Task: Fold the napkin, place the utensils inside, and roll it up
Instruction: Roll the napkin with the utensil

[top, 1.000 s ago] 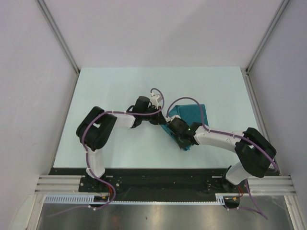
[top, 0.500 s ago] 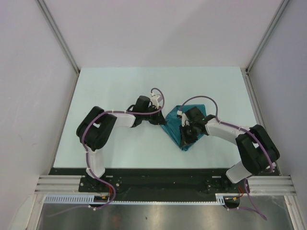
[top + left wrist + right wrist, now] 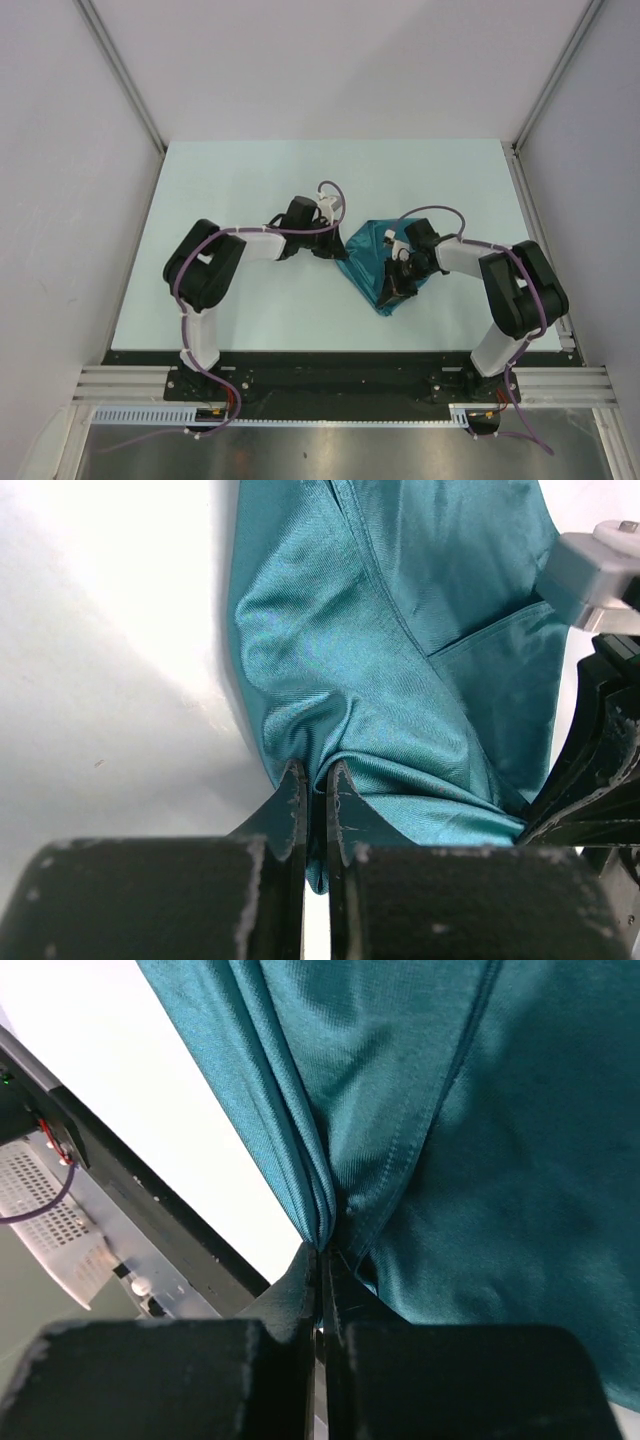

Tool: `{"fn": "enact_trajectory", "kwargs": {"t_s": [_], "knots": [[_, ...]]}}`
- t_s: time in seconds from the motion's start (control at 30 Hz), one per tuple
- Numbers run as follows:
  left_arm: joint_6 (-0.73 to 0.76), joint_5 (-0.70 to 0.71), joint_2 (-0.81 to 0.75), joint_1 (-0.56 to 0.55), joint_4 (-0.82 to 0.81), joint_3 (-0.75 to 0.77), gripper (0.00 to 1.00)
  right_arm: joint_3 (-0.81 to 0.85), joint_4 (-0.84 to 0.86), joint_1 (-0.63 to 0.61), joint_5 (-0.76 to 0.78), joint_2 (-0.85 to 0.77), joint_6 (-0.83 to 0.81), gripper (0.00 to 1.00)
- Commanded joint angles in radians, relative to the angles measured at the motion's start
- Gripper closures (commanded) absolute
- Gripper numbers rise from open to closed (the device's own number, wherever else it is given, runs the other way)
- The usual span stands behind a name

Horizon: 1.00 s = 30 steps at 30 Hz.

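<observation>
The teal napkin (image 3: 372, 262) lies bunched into a rough triangle in the middle of the table, its point toward the near edge. At the cloth's left corner my left gripper (image 3: 338, 246) is shut, a fold of napkin (image 3: 400, 710) pinched between its fingers (image 3: 292, 810). My right gripper (image 3: 392, 272) is shut on the near corner of the cloth, where gathered pleats of napkin (image 3: 440, 1130) run into its closed fingertips (image 3: 305, 1280). The utensils are out of view.
The white table (image 3: 250, 180) sits between grey walls, with a dark rail (image 3: 330, 358) along its near edge. That black table edge (image 3: 110, 1180) and a perforated metal strip (image 3: 50, 1215) show in the right wrist view.
My right gripper has closed on the cloth. The napkin has stayed a gathered triangle. The left gripper stayed.
</observation>
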State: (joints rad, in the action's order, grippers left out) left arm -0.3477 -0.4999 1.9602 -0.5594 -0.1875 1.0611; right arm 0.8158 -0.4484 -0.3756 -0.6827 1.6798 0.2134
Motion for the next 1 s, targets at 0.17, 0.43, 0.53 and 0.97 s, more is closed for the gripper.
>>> {"fn": "enact_trajectory", "kwargs": {"t_s": [0.17, 0.43, 0.53, 0.97], "knots": [[0.088, 0.072, 0.045, 0.009, 0.1, 0.049, 1.0, 0.112, -0.157, 0.02, 0.026, -0.149, -0.023, 0.57], [0.04, 0.037, 0.072, 0.021, 0.18, 0.099, 1.0, 0.218, -0.063, -0.259, 0.595, -0.244, -0.078, 0.33], [0.016, 0.006, 0.083, 0.03, 0.227, 0.112, 1.0, 0.124, 0.109, -0.391, 0.846, -0.259, -0.091, 0.32], [0.012, -0.058, 0.112, 0.059, 0.327, 0.154, 1.0, 0.057, 0.481, -0.559, 1.032, -0.068, -0.269, 0.3]]}}
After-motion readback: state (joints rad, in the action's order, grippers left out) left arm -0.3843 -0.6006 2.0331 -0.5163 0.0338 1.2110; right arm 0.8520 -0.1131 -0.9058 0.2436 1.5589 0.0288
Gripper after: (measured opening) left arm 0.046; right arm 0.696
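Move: Pinched in the right fingers is the near end of the napkin's rolled left edge. The stretch to be gripped next lies about 6 cm ahead and 5 cm to the left, roughly 1 cm lower. Beyond it, about 10 cm ahead and 9 cm left of the right hand, is the held corner. The flat part lies about 8 cm ahead and 8 cm right. From the left hand, that stretch is about 4 cm back and 4 cm right, some 2 cm below. Letting go of the near end, the right hand opens wide, rises about 9 cm while swinging forward and left, then sinks over the rolled edge towards the left gripper. Its wrist turns some 60 degrees, so the downward-slanting fingers point more forward than left. The left hand stays put, keeps its pinch on the corner and tilts slightly. ##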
